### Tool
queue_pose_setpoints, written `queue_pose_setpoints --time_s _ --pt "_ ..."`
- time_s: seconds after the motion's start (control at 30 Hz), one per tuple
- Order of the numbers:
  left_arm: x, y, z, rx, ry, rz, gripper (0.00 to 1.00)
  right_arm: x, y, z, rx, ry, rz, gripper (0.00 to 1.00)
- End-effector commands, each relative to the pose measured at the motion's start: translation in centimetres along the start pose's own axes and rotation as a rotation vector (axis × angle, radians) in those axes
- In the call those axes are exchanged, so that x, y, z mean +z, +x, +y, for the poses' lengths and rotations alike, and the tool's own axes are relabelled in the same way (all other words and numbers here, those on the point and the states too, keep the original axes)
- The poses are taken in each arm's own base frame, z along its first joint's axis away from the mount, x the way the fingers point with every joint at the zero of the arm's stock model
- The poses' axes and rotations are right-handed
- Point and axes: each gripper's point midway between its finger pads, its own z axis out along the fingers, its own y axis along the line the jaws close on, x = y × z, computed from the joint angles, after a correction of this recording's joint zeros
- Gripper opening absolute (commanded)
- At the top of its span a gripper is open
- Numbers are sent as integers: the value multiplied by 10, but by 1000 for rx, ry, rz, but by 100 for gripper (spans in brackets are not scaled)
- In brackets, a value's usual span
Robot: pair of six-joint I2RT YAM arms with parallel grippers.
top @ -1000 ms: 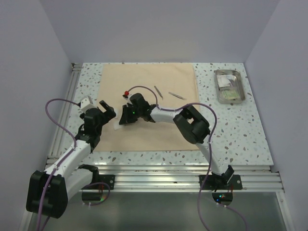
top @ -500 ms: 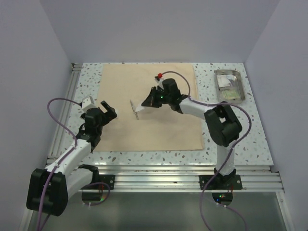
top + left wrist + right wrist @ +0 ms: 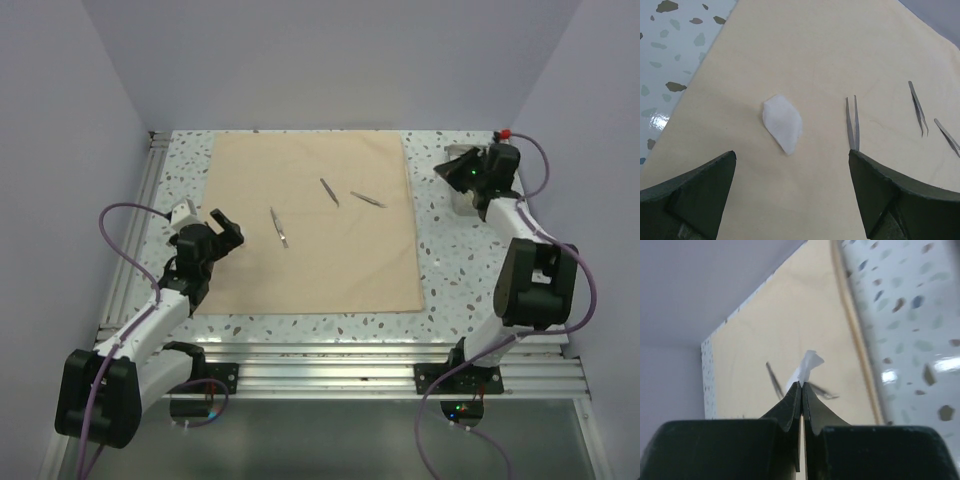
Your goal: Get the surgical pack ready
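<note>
The tan cloth lies flat in the middle of the table. Three thin metal instruments rest on it: one to the left, two further back. My left gripper hovers open over the cloth's left edge. In the left wrist view a small white sachet and one instrument lie just ahead of that gripper. My right gripper is at the back right over the steel tray, which the arm mostly hides. It is shut on a small white sachet.
The speckled tabletop shows on both sides of the cloth. White walls close in the back and the sides. An aluminium rail runs along the near edge, and purple cables loop off both arms.
My right gripper pinched shut beside the left gripper, then swung across the cloth to the tray at the far right with a white sachet. An instrument now lies exposed on the cloth's left.
</note>
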Motion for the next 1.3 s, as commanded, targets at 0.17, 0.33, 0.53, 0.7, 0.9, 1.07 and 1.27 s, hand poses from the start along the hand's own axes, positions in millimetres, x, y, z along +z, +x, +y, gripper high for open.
queue_pose_setpoints --time_s 0.17,0.33,0.53,0.7,0.9,1.07,1.27 --pt "2 -8 -12 15 63 -26 98 -31 -90 -88 239 97 -393 0" --pt "2 -7 -15 20 80 -20 98 -26 -129 -102 227 121 -517 0" --pt "2 -5 -17 21 92 -13 98 -16 -152 -119 221 128 -600 0" --pt "-3 -9 -25 27 145 -35 98 -5 -165 -129 225 69 -647 0" --pt "-3 -4 -27 37 172 -31 99 23 -175 -150 274 -7 -668 0" --pt "-1 -2 -31 47 190 -15 99 47 -177 -170 279 -2 -652 0" --pt "-1 -1 -32 53 191 -18 99 26 -164 -182 310 85 -685 53"
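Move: The right gripper already holds the gauze. The metal tray's middle lies about 18 cm to its right, 8 cm ahead and 15 cm below. In the tray, the white gauzes sit some 12 cm ahead and 15 cm right of the gripper, the green packet about 3 cm ahead and 17 cm right; on the cloth, the nearest tweezers lie roughly 17 cm left and 2 cm ahead. From the left hand the tray is about 74 cm right, 24 cm ahead and 8 cm below. Carry the gauze with the right gripper quickly to the right, about 22 cm in all, then bend forward some 10 cm over the tray while swinging the hand about 35 degrees clockwise. Sink mostly at the end, then spread the fingers to half open to let go of the gauze above the packets. Let the left gripper, still open, ease a couple of centimetres right. ##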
